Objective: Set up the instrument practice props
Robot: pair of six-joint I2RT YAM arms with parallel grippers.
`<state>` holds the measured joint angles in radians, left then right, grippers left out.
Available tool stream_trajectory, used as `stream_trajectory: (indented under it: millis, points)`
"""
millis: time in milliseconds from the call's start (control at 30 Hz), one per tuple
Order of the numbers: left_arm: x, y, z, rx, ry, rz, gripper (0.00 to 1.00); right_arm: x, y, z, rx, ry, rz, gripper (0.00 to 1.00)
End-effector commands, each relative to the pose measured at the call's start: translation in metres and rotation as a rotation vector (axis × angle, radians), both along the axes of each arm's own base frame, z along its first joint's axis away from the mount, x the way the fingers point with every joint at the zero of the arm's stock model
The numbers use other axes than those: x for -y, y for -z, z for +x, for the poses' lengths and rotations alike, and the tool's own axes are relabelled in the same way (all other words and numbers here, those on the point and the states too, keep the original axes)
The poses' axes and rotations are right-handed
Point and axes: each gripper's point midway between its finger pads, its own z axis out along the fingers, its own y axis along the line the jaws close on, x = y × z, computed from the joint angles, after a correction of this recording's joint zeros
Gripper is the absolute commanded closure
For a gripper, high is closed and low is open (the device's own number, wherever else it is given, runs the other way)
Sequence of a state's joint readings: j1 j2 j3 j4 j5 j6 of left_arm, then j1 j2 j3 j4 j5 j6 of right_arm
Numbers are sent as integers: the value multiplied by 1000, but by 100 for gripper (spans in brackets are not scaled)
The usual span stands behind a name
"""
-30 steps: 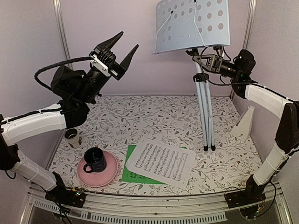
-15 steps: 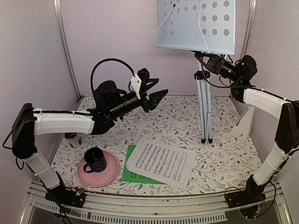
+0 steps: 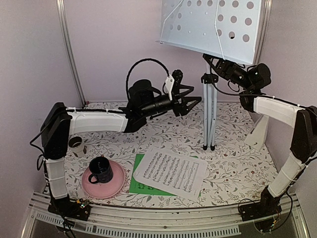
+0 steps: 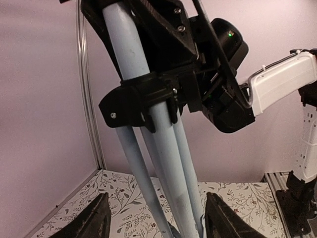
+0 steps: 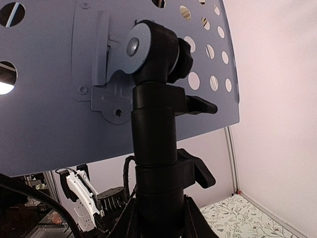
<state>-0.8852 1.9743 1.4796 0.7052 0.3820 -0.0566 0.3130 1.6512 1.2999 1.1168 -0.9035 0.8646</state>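
The pale-blue perforated music stand (image 3: pixel 213 27) rises at the back right, its silver tripod legs (image 3: pixel 209 124) folded close together. My right gripper (image 3: pixel 221 67) is shut on the stand's black post (image 5: pixel 153 148) just under the desk (image 5: pixel 49 99). My left gripper (image 3: pixel 190 104) is open and level with the legs. In the left wrist view the legs (image 4: pixel 168 188) stand between its spread fingers (image 4: pixel 94 220) without touching them. The white sheet of music (image 3: pixel 171 171) lies half over the green sheet (image 3: pixel 141 186) at the front. The white pyramid metronome (image 3: pixel 258 133) sits by the right wall.
A dark mug (image 3: pixel 100 170) stands on a pink plate (image 3: pixel 106 191) at the front left. A small beige cup (image 3: pixel 77 145) is behind it near the left wall. Metal frame posts (image 3: pixel 69 49) line the back corners.
My left arm swung down and right, from high at the back left to the tripod legs, its jaws widening. The stand tilted and its feet shifted left in the right gripper's hold.
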Motion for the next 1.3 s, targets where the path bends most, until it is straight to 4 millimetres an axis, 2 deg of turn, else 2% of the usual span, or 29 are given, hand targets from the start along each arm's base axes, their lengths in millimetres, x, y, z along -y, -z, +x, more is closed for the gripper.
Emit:
stream_trajectory:
  millis: [0, 100, 233, 400, 533, 700, 800, 967, 1100, 1267]
  points:
    - [27, 27, -14, -38, 97, 97, 34, 22, -57, -32, 202, 52, 189, 100]
    - [34, 34, -12, -31, 85, 129, 36, 21, -53, -34, 211, 40, 195, 100]
    - [36, 34, 5, -39, 8, 141, 46, 20, -49, -36, 213, 24, 212, 100]
    - [44, 34, 16, -43, -12, 159, 50, 20, -44, -38, 220, 24, 217, 100]
    - [43, 34, 29, -34, -74, 176, 68, 20, -40, -40, 225, 36, 211, 100]
    - [31, 32, 43, -19, -130, 188, 90, 21, -36, -41, 233, 53, 205, 100]
    - [21, 32, 49, -7, -159, 208, 100, 21, -36, -39, 236, 75, 194, 100]
    - [-8, 39, 58, 36, -248, 285, 100, 25, -26, -31, 240, 147, 141, 100]
    - [-34, 56, 73, 5, -286, 380, 100, 28, -24, -24, 242, 195, 108, 100]
    - [-49, 77, 85, 12, -342, 479, 100, 23, -18, -12, 236, 210, 72, 100]
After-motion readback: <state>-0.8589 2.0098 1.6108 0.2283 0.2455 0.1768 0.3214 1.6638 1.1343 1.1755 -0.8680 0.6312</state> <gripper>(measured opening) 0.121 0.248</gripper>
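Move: About 5 cm to the right of the left hand, some 2 cm farther out and 4 cm lower, is the gripping spot on the near leg of the folded music stand, below its black collar. The collar sits roughly 7 cm above that spot and 2 cm farther out. The neck, already pinched by the right hand, is about 6 cm ahead, 6 cm right and 11 cm above the left hand. From the right hand, the leg spot lies some 15 cm down, 4 cm back and 1 cm left. Reaching right and down about 5 cm, the left hand brings its open fingers around the stand's leg and closes them in a pinch below the collar. It then draws the leg back left some 5 cm, sinking and easing forward, while its fingers tip down about 20 degrees. The right hand keeps its hold on the neck and lowers it about 6 cm. ##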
